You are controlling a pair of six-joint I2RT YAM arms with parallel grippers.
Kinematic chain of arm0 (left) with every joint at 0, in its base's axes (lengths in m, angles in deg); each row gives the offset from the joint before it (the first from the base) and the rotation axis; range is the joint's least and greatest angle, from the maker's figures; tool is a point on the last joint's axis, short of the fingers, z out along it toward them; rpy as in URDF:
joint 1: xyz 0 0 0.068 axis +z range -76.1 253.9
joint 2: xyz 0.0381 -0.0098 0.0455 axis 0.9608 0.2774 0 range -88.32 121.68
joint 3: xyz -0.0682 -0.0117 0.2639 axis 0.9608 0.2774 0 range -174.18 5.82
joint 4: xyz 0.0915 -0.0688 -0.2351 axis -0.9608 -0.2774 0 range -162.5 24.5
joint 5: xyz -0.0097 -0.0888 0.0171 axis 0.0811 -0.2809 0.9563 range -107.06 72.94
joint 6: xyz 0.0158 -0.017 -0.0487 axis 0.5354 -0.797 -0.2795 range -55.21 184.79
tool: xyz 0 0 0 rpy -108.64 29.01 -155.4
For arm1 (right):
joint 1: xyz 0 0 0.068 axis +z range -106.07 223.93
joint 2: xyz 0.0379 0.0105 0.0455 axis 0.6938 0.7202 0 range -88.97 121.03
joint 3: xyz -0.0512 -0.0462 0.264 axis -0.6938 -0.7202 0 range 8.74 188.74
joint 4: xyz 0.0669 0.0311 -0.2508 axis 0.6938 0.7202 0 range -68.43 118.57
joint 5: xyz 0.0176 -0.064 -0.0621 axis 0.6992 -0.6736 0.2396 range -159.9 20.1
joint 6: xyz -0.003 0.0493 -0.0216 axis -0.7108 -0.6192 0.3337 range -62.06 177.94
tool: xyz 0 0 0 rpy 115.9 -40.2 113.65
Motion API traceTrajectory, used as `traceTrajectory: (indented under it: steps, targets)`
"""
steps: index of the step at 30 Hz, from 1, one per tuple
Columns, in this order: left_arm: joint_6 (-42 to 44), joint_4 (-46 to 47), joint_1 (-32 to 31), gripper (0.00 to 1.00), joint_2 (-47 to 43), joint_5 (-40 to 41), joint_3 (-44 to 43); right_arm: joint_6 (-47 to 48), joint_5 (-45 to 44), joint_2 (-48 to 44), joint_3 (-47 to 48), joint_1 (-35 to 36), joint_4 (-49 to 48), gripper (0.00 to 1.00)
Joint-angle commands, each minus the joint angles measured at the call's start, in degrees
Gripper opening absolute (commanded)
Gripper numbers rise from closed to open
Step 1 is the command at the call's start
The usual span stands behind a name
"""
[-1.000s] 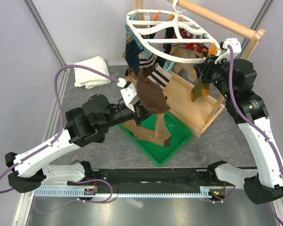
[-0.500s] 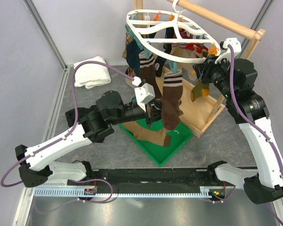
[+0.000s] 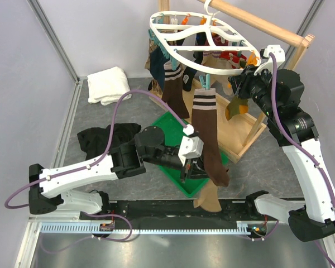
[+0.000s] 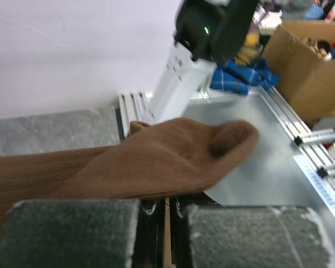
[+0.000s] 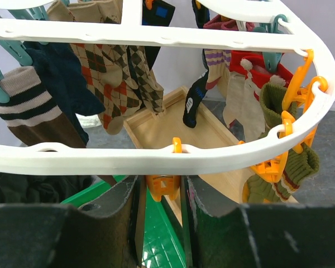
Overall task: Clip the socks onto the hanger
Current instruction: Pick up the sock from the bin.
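The white hanger (image 3: 223,68) hangs from the wooden rail with several socks clipped to it. A dark brown sock with white stripes (image 3: 204,120) dangles from a teal clip (image 3: 204,83) on the near rim. My left gripper (image 3: 194,167) is high, over the green tray's near corner, shut on a lighter brown sock (image 3: 209,198) that droops toward the front rail. In the left wrist view the dark brown sock (image 4: 156,162) lies across, just past the gripper (image 4: 167,223). My right gripper (image 5: 162,195) is shut on an orange clip (image 5: 163,187) under the hanger rim (image 5: 156,159).
A green tray (image 3: 168,124) lies under the hanger. The wooden stand's base (image 3: 243,134) is behind it. A white towel (image 3: 108,84) lies at the back left and a black cloth heap (image 3: 103,139) left of the tray. The black front rail (image 3: 156,209) runs along the near edge.
My left arm swung down and to the right, away from the hanger, with the lighter brown sock. The striped sock now hangs straight from its teal clip. The right arm has not moved.
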Motion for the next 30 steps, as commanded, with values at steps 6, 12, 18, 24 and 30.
traceTrajectory:
  steps: [6,12,18,24,30]
  targets:
    - [4.7,-6.1,-2.0,0.02,-9.4,-1.0,5.3,-0.6,1.9,1.2,1.0,0.2,2.9,0.00]
    - [6.6,-10.1,-2.3,0.02,-11.3,-0.1,5.3,-0.6,1.8,1.2,0.9,0.2,2.9,0.00]
    - [5.2,-5.5,-2.3,0.02,-7.1,23.1,2.8,-1.0,1.8,1.3,1.2,0.2,2.9,0.00]
    - [5.8,4.7,-1.7,0.02,-1.1,36.5,-0.4,-1.5,3.0,1.3,1.6,0.2,2.9,0.00]
    - [5.3,9.4,1.7,0.02,5.3,40.1,-3.9,-2.0,4.0,1.3,1.5,0.2,2.4,0.00]
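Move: The orange clip still pinched in the right gripper's fingertips on the hanger's near edge lies about 28 cm ahead of the left hand, 9 cm to its right and 5 cm above. The brown striped sock reaches back over the left fingers, its middle some 12 cm ahead, 1 cm right and 6 cm up; its teal clip is roughly 26 cm ahead, 1 cm left and 5 cm up. The green bin lies about 13 cm ahead, 2 cm left and 35 cm below. Keep the tan sock's brown cuff pinched in the left gripper and draw it out from under the brown striped sock, about 5 cm left and a little back. Then reverse and sweep it forward some 13 cm and to the right towards the hanger, turning the wrist about 35 degrees counter-clockwise. Hold the right gripper still on the orange clip. ##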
